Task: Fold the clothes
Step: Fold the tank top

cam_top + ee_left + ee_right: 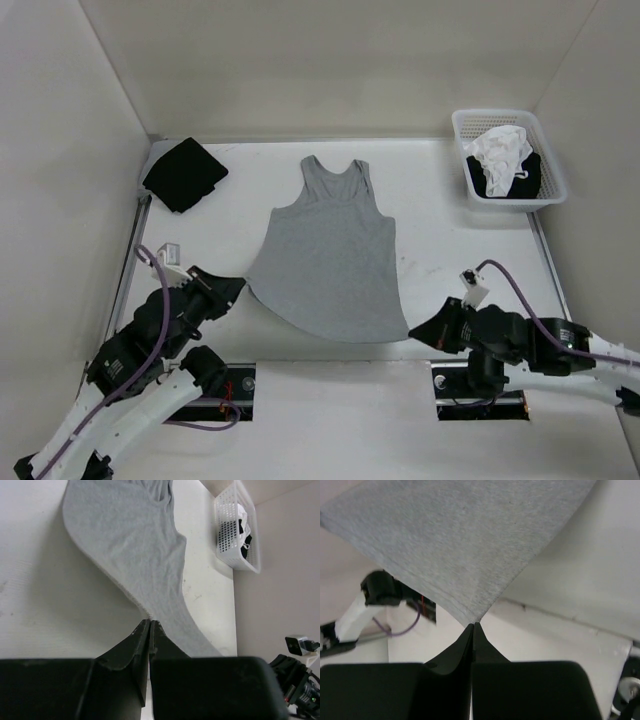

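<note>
The clothes are one light grey tank top (pixel 330 260), spread out over the middle of the white table with its hem held up in the air and its straps pointing to the far side. My left gripper (pixel 243 283) is shut on the hem's lower left corner. In the left wrist view its fingertips (pixel 150 621) meet right at the edge of the tank top (pixel 130 540). My right gripper (pixel 412 335) is shut on the lower right corner. The right wrist view has that corner of the tank top (pixel 460 540) pinched at the tips (pixel 473 625) and lifted.
A folded black cloth (pixel 185 173) lies at the far left. A white basket (pixel 495 114) holding white and black garments (pixel 505 155) stands at the far right, also seen as the basket (pixel 235 530) from the left wrist. Walls enclose the table on three sides.
</note>
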Robot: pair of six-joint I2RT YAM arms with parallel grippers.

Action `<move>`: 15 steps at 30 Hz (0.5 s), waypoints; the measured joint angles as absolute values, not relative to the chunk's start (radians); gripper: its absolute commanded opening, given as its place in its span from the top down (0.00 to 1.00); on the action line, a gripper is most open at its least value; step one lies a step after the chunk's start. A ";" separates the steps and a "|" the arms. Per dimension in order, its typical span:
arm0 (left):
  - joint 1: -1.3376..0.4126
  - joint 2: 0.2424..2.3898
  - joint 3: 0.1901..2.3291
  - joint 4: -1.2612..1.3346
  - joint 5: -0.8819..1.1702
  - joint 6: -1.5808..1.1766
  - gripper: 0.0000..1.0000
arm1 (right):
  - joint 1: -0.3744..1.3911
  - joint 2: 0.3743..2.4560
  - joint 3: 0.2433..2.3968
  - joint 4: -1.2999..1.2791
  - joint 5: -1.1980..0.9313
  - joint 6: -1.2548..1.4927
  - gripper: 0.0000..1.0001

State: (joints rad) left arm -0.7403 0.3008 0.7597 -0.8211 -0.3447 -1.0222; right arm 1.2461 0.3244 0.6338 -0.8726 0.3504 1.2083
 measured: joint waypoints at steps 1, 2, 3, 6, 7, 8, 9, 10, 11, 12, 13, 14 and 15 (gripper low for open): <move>-0.738 0.280 0.767 -0.845 -0.350 -1.022 1.00 | 1.314 0.324 0.648 -0.911 0.376 1.256 1.00; -0.732 0.260 0.773 -0.865 -0.352 -1.022 1.00 | 1.380 0.327 0.659 -0.942 0.403 1.304 1.00; -0.723 0.243 0.776 -0.881 -0.353 -1.022 1.00 | 1.457 0.334 0.669 -0.973 0.434 1.356 1.00; -0.670 0.189 0.775 -0.934 -0.355 -1.017 1.00 | 1.683 0.408 0.696 -1.045 0.551 1.501 1.00; -0.649 0.177 0.772 -0.943 -0.355 -1.015 1.00 | 1.743 0.447 0.705 -1.063 0.590 1.540 1.00; -0.627 0.168 0.763 -0.943 -0.355 -1.013 1.00 | 1.785 0.491 0.713 -1.077 0.628 1.573 1.00; -0.609 0.166 0.746 -0.931 -0.352 -1.009 1.00 | 1.795 0.530 0.719 -1.087 0.664 1.597 1.00; -0.592 0.171 0.721 -0.909 -0.348 -1.005 1.00 | 1.778 0.558 0.724 -1.095 0.695 1.607 1.00; -0.582 0.182 0.692 -0.883 -0.343 -1.003 1.00 | 1.738 0.578 0.725 -1.095 0.718 1.601 1.00; -0.574 0.203 0.657 -0.848 -0.337 -1.002 1.00 | 1.660 0.593 0.725 -1.089 0.739 1.581 1.00; -0.569 0.231 0.627 -0.816 -0.330 -1.000 1.00 | 1.612 0.597 0.724 -1.079 0.751 1.559 1.00; -0.567 0.270 0.594 -0.775 -0.327 -1.001 1.00 | 1.525 0.601 0.716 -1.042 0.754 1.504 1.00; -0.564 0.314 0.565 -0.735 -0.324 -1.000 1.00 | 1.441 0.599 0.701 -0.986 0.749 1.443 1.00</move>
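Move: Both hands hold the raised hem corners of the tank top; the middle of its body, lying on the table, is about 21 cm ahead, 18 cm right and 22 cm below the left hand, and some 28 cm ahead, 19 cm left and 16 cm below the right. The shoulder straps lie roughly 18 cm farther out beyond that middle. From the left hand, the folded black cloth is about 38 cm ahead and 24 cm left. Both shut grippers keep their pinch on the hem corners and pull the tank top back, the right hand by about 5 cm, while the left goes mainly outward to its left by some 4 cm. Then both reverse and swing forward over the shirt, the right some 8 cm, turning clockwise, the left about 4 cm while sinking 7 cm and easing back inward. ##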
